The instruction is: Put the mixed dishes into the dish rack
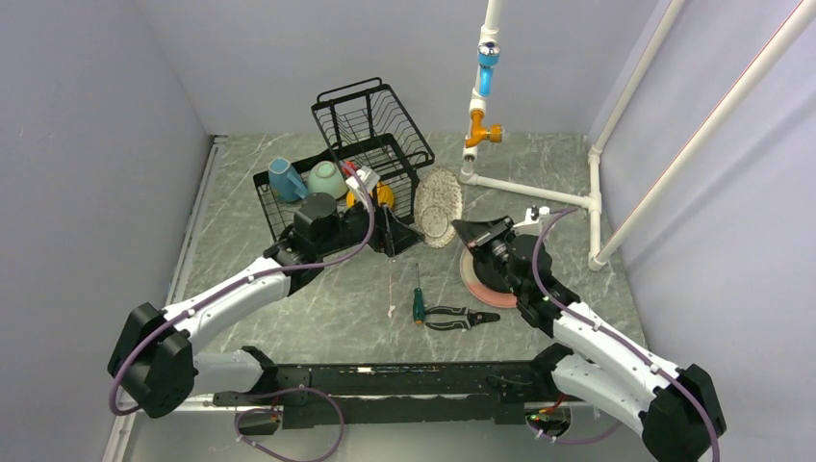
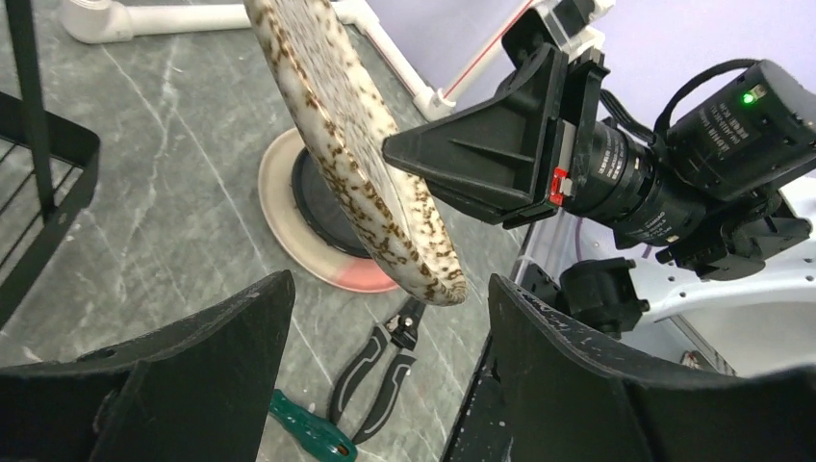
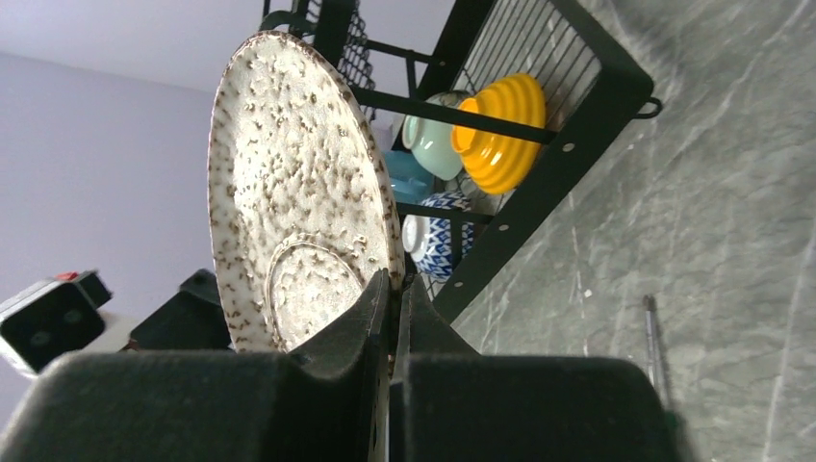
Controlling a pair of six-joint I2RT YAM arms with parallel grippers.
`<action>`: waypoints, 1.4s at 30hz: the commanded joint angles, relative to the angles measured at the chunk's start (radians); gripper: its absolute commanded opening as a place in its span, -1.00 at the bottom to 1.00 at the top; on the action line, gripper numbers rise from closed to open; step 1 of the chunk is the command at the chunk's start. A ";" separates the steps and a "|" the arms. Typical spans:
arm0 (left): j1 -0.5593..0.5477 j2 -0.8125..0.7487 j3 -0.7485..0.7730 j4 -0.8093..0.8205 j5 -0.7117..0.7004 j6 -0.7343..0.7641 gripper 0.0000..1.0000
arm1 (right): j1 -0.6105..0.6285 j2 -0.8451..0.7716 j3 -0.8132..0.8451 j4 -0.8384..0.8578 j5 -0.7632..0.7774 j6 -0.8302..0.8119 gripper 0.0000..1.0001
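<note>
My right gripper is shut on the rim of the speckled grey plate, holding it upright on edge just right of the dish rack. The same plate stands between both arms. My left gripper is open, its fingers on either side of the plate's lower rim without touching it. In the rack lie the light blue mug, the mint-green bowl, the orange bowl and the zigzag bowl. A black plate rests on the pink-cream plate on the table.
A green-handled screwdriver and black pliers lie in front of the arms. A white pipe frame with a tap stands at the back right. Walls close in both sides.
</note>
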 commanded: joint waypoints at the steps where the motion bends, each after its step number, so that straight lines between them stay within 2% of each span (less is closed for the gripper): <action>1: -0.006 0.014 0.044 0.080 0.077 -0.028 0.56 | 0.041 0.015 0.110 0.140 0.037 0.004 -1.00; 5: -0.005 0.023 0.060 0.059 0.090 -0.011 0.39 | 0.078 0.034 0.123 0.174 0.052 -0.021 -1.00; 10: -0.003 0.016 0.075 0.014 0.080 0.040 0.00 | 0.106 0.056 0.124 0.177 0.054 -0.047 -1.00; 15: -0.004 0.026 0.114 -0.030 0.148 0.096 -0.63 | 0.115 0.049 0.136 0.115 0.020 -0.115 -1.00; 17: -0.003 0.029 0.130 -0.068 0.155 0.128 -0.88 | 0.113 0.044 0.160 0.023 0.010 -0.151 -1.00; 18: -0.003 0.031 0.138 -0.084 0.152 0.143 -0.97 | 0.114 0.042 0.174 -0.013 -0.002 -0.180 -0.92; 25: -0.003 0.054 0.222 -0.237 0.160 0.235 -1.00 | 0.107 0.040 0.298 -0.270 -0.085 -0.506 -0.01; 29: -0.005 0.081 0.276 -0.332 0.197 0.305 -1.00 | 0.067 0.027 0.356 -0.380 -0.161 -0.697 0.33; 32: -0.005 0.109 0.337 -0.416 0.272 0.342 -1.00 | -0.010 0.044 0.423 -0.477 -0.291 -0.770 0.39; 34: -0.005 0.119 0.364 -0.461 0.288 0.368 -1.00 | -0.092 0.041 0.442 -0.501 -0.433 -0.793 0.41; 38: -0.005 0.114 0.385 -0.531 0.259 0.437 -1.00 | -0.244 0.009 0.452 -0.511 -0.688 -0.833 0.41; 42: -0.005 0.132 0.433 -0.618 0.232 0.488 -1.00 | -0.300 -0.006 0.461 -0.514 -0.834 -0.870 0.33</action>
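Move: Just right of the left hand's open fingers hangs the speckled plate, its middle about 6 cm ahead, 6 cm right and slightly above. From the left hand, the yellow bowl in the rack sits some 11 cm ahead, 8 cm left and 15 cm lower. The right hand, already pinching the rim, has the left gripper about 10 cm left and 3 cm back at similar height, the plate's middle 4 cm ahead and 4 cm left, and the black plate about 10 cm back, 15 cm right and 20 cm below. Passing the speckled plate in mid-air, the right hand carries it about 3 cm left and up to the left gripper and pauses; the nearly still left fingers close and pinch its rim. Then the right fingers open and let go, and that hand rises some 3 cm, tips its left side down about 35 degrees, swings counter-clockwise and eases back right. The left hand keeps its pinch, turning clockwise and raising its left side. ##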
